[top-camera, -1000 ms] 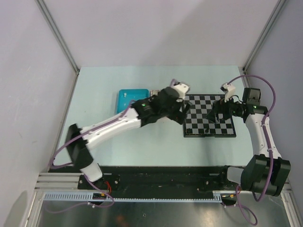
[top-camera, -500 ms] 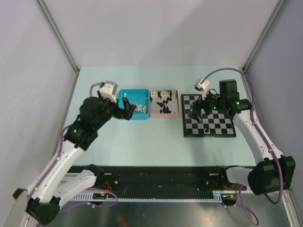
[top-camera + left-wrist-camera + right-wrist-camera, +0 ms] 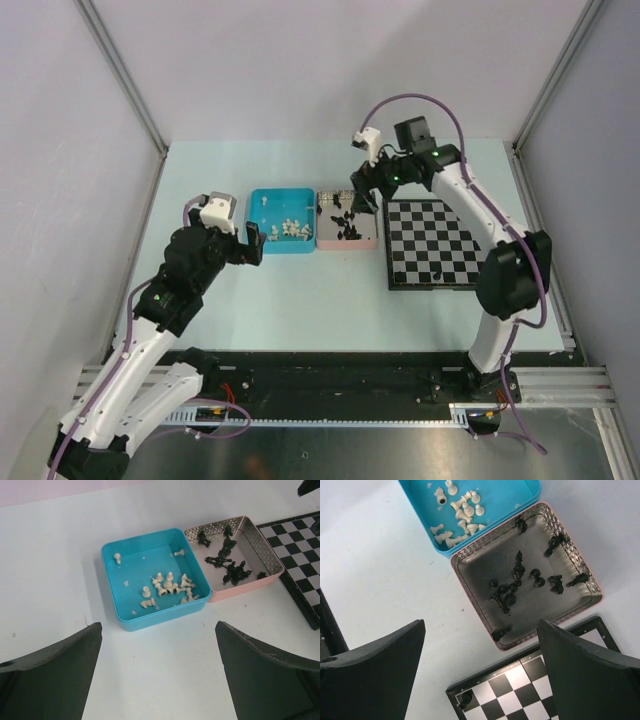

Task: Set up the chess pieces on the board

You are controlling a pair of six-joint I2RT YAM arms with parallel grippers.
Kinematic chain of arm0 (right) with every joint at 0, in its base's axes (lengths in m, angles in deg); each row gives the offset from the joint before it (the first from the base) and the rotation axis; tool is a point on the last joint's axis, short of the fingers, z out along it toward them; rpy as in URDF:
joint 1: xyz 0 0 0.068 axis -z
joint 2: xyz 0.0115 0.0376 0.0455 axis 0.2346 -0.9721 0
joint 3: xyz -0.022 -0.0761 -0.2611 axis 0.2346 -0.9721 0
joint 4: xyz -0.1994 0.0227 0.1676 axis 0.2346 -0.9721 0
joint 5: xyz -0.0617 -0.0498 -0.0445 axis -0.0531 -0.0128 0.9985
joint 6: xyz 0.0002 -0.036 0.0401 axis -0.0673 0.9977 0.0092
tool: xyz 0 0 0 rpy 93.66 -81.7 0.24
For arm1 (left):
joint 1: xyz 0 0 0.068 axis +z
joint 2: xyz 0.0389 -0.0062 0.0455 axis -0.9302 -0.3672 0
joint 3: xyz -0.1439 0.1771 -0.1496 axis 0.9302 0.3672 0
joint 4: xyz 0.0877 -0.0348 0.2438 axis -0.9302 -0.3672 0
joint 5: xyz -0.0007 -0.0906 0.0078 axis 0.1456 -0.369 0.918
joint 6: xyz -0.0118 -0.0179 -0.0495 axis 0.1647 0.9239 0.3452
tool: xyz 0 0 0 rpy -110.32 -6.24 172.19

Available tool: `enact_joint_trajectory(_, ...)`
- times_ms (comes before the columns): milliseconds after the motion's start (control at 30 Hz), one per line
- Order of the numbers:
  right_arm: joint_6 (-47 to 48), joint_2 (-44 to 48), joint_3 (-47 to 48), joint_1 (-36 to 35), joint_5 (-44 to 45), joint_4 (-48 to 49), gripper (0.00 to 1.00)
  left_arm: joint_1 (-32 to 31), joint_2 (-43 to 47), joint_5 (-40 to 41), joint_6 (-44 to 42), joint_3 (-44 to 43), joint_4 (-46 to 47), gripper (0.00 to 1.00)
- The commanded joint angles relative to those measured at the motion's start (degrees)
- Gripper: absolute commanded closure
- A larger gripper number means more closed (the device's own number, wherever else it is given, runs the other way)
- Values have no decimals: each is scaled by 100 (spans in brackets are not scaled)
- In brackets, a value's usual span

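Observation:
The board (image 3: 436,244) lies at the right, with a black piece (image 3: 465,699) on its corner square. Most black chess pieces (image 3: 517,577) lie tumbled in the pink tray (image 3: 347,237). The white chess pieces (image 3: 167,585) lie in the blue tray (image 3: 270,210). My left gripper (image 3: 254,240) hovers open and holds nothing, just left of the blue tray, with bare table between its fingers (image 3: 55,670). My right gripper (image 3: 362,194) hangs open over the pink tray's far right corner, also holding nothing. In its wrist view the pink tray (image 3: 470,587) and the board's corner (image 3: 520,690) lie below.
Blue tray, pink tray and board sit side by side across the middle of the pale table (image 3: 300,290). The right arm (image 3: 470,200) arches over the board's far side. Enclosure walls and posts (image 3: 120,80) bound the table.
The left arm has swung back from the board's edge to the left of the blue tray. The right arm has moved from over the board to above the pink tray.

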Motion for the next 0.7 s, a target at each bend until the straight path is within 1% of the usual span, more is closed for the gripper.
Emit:
enact_joint_trajectory(0,-29,-513,783,-208,476,-384,0,45,122,364,-287,-9,271,0)
enact_joint_trajectory(133,-152,-1093,1460,-313,793,-577,0,37,148,408,-278,0,271,0)
enact_joint_trajectory(267,-214,-1551,1874,-384,1109,-692,0,37,149,443,-269,9,288,0)
enact_joint_trajectory(367,-266,-1929,2147,-419,1303,-709,7,45,149,487,-269,9,271,0)
enact_joint_trajectory(400,-293,-2026,2235,-437,1347,-701,14,45,140,514,-278,9,271,0)
enact_joint_trajectory(467,-363,-2332,2515,-437,1426,-762,19,37,157,540,-278,18,271,0)
enact_joint_trajectory(567,-425,-2667,2771,-445,1505,-841,29,45,157,593,-278,27,280,0)
enact_joint_trajectory(667,-416,-2826,2824,-445,1602,-841,36,45,157,619,-287,27,271,0)
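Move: The black chess pieces in the far, right part of the pink box are the goal: some 9 cm ahead of the open right hand, 3 cm to its left and 17 cm below. The blue box of white pieces is centred about 20 cm left and 4 cm ahead of that hand, the chessboard's middle about 22 cm right and 2 cm back. From the left hand those black pieces lie roughly 21 cm ahead, 23 cm right and 19 cm below. Towards the black pieces in the pink box comes the right hand, empty: drifting about 3 cm left early on, pushing forward some 7 cm, and sinking about 9 cm, ever more steeply. The fingers tip roughly 15 degrees further down and, in the later half, narrow from wide open to about two thirds, still touching nothing. ##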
